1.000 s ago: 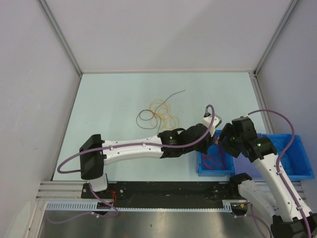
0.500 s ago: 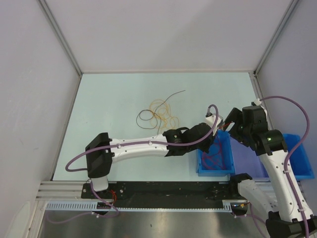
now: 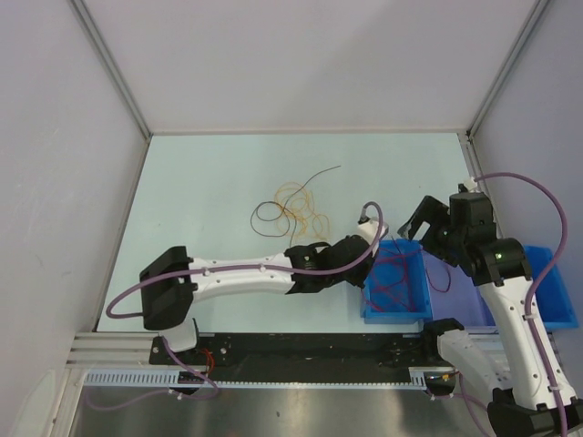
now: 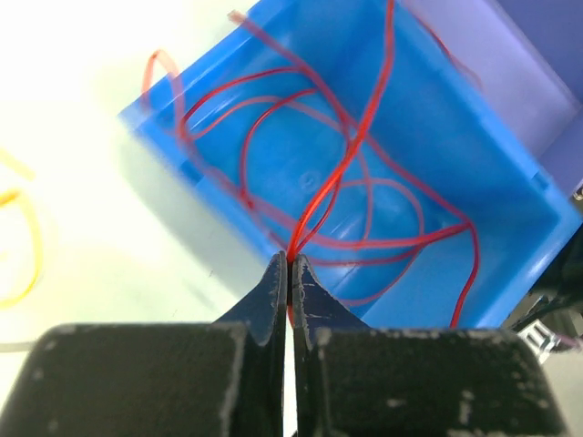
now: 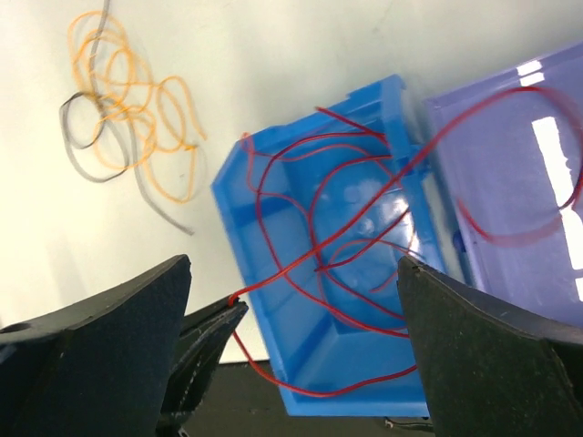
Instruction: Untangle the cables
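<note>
My left gripper (image 4: 290,259) is shut on a red cable (image 4: 360,137) at the near left rim of a blue bin (image 4: 510,182). Loops of that red cable (image 5: 364,214) lie in the bin, and one strand arcs over toward the lavender bin (image 5: 510,155). In the top view the left gripper (image 3: 368,269) sits at the bin's left wall (image 3: 367,305). My right gripper (image 5: 293,264) hangs wide open above the bin with nothing between its fingers; from above it (image 3: 421,229) is at the bin's far right. A tangle of orange and black cables (image 3: 296,208) lies on the table.
A lavender bin (image 3: 460,291) sits right of the blue one, with another blue bin (image 3: 557,314) beyond it. The tangle (image 5: 127,118) lies left of the bins. Grey walls enclose the table, and a black rail (image 3: 301,350) runs along its near edge.
The right gripper has opened wide and pulled up and back from the blue bin. The left gripper, still shut on the red cable, has shifted left to the bin's left rim.
</note>
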Available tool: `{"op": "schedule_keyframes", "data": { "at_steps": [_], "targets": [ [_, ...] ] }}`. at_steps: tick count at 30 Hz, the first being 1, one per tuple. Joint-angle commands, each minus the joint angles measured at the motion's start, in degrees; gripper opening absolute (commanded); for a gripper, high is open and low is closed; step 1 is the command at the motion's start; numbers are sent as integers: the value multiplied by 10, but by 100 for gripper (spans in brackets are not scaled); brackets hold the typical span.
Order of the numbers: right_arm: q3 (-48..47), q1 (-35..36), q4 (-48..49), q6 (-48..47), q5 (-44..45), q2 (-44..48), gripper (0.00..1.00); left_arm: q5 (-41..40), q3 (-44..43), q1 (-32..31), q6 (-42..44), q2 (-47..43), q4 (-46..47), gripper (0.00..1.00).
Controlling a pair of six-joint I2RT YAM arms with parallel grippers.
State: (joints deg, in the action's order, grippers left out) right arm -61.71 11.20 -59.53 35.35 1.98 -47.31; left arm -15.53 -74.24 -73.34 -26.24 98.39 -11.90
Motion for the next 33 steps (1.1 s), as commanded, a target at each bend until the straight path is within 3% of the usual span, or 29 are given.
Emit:
{"op": "schedule_keyframes", "data": {
  "at_steps": [1, 10, 13, 20, 25, 32, 33],
  "targets": [
    [-50, -2, 36, -24, -70, -1, 100, -37, 51, 0, -21, -89, 28, 0],
    [-99, -3, 19, -38, -55, 0, 100, -34, 141, 0, -14, -213, 114, 0],
    [-98, -2, -7, -36, -26, 6, 100, -11, 147, 0, 14, -240, 161, 0],
    [-80, -5, -41, 37, 84, 6, 98, 6, 129, 0, 34, -255, 163, 0],
    [-42, -7, -13, 104, 72, -8, 98, 11, 143, -2, 30, -264, 168, 0],
    [4, -14, 45, 124, 39, -52, 98, 12, 152, -3, 30, -268, 170, 0],
    [8, -16, 57, 122, 38, -59, 94, 13, 153, -4, 31, -267, 173, 0]
  ]
}}
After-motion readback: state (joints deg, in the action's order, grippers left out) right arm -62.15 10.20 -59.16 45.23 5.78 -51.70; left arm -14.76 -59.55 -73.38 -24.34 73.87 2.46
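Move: The left hand already pinches the red cable, with the blue box's middle about 9 cm right, 3 cm ahead and 11 cm below; the orange cable lies some 30 cm ahead, 17 cm left and 13 cm down. From the open right hand, the red cable's raised arch is roughly 4 cm below and 1 cm right, the box's middle 3 cm left, 3 cm back and 18 cm down, and the purple bin 13 cm right, 4 cm back and equally low. Keeping its pinch on the red cable, the left hand first swings about 5 cm left, then climbs some 12 cm above the blue box's left side while rolling its left side down, drawing the cable up. Wide open, the right hand rises about 6 cm with a small sway left, then drifts back right and sinks to its old height, turning clockwise above the cable's arch without closing. ##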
